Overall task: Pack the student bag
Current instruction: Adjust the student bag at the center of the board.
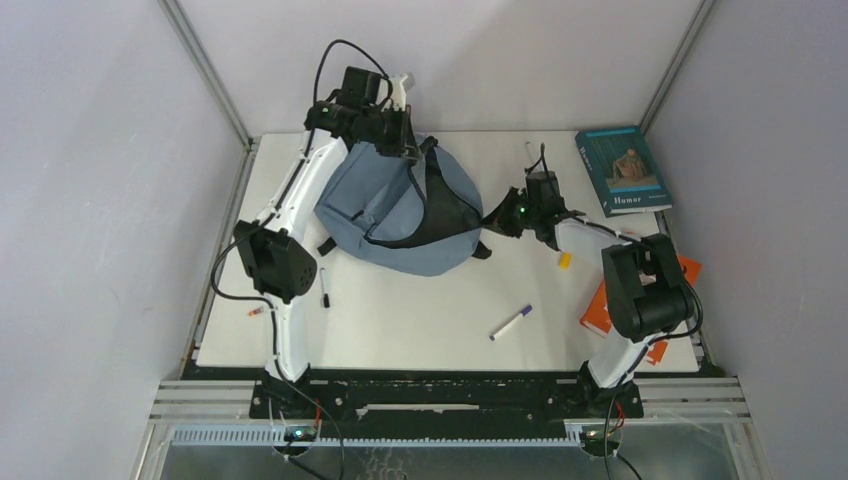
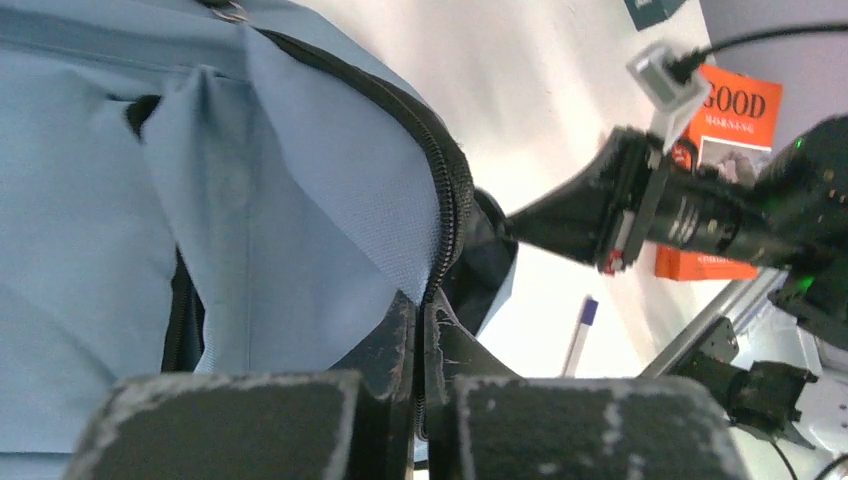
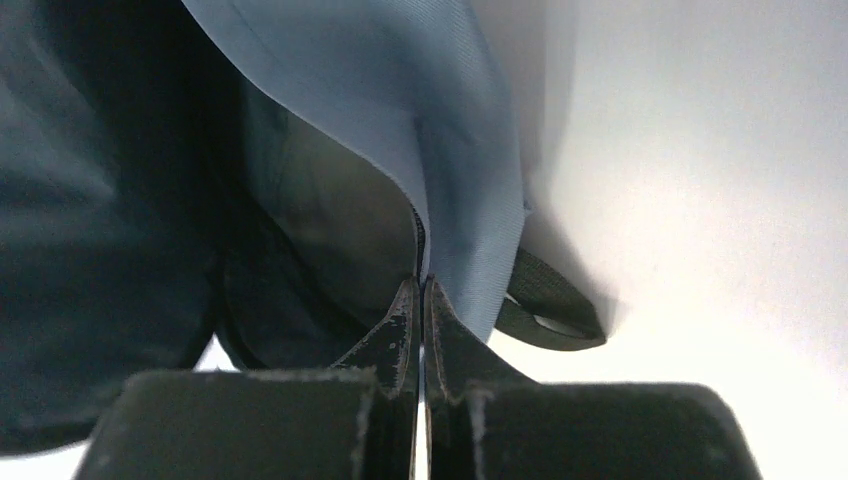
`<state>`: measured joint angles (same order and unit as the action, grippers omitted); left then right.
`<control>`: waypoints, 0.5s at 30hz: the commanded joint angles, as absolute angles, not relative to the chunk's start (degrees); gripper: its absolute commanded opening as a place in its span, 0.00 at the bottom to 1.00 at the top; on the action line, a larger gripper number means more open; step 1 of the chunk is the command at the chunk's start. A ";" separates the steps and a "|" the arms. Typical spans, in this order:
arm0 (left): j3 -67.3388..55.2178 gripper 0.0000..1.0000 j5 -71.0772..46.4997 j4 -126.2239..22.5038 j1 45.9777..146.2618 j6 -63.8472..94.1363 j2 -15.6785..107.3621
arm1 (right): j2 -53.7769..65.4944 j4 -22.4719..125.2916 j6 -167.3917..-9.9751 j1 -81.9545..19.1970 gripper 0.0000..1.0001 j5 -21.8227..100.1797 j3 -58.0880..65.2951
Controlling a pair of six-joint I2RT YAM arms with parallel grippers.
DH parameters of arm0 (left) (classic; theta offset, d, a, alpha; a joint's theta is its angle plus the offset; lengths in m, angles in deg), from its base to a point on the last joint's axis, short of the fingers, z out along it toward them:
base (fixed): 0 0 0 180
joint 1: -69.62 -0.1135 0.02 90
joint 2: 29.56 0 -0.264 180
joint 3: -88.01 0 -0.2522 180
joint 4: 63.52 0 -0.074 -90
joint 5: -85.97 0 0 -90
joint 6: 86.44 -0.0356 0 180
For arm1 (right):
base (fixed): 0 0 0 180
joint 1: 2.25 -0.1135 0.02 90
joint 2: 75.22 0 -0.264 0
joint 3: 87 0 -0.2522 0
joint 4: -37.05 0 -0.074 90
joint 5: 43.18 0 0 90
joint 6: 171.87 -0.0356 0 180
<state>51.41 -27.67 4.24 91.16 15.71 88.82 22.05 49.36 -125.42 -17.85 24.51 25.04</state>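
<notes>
The student bag (image 1: 400, 205), grey-blue with black zippers and straps, lies at the back middle of the table with its main opening gaping. My left gripper (image 1: 405, 148) is at the bag's far rim. In the left wrist view it (image 2: 425, 310) is shut on the black zipper edge (image 2: 450, 200) of the student bag (image 2: 300, 180). My right gripper (image 1: 492, 222) is at the bag's right side. In the right wrist view it (image 3: 421, 290) is shut on the thin blue fabric edge of the bag (image 3: 450, 150), next to a black strap loop (image 3: 555, 310).
A teal book (image 1: 622, 168) lies at the back right. An orange book (image 1: 600, 305) sits under the right arm. A purple-capped marker (image 1: 511, 322), a black pen (image 1: 323, 287), a small yellow piece (image 1: 565, 260) and a small orange item (image 1: 257, 312) lie on the table.
</notes>
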 commanded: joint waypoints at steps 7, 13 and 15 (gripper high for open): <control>53.43 0.50 -22.16 -1.91 91.67 15.86 89.08 | 26.08 50.40 -125.19 -16.77 0.45 27.52 14.57; 51.63 0.67 -16.52 -3.32 94.42 15.86 83.31 | 15.95 58.89 -120.43 -12.35 0.78 32.53 14.47; 48.55 0.67 -14.06 -4.57 96.29 15.01 79.60 | 11.43 62.47 -118.42 -9.79 0.79 35.21 14.55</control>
<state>51.20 -20.10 0.15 92.60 15.64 88.89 22.49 57.03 -123.21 -14.26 29.21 16.76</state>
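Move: Both hands already pinch the student bag: its middle lies some 18 cm left of the right hand, 3 cm farther out and slightly lower, and about 5 cm back, 5 cm left and 18 cm below the raised left hand. From the right hand, the yellow piece is roughly 17 cm right and 8 cm back, the purple-capped marker 6 cm right and 22 cm back, both about 9 cm lower. Both hands open and release the bag, the right after about 4 cm forward, then drawing away rightwards. ##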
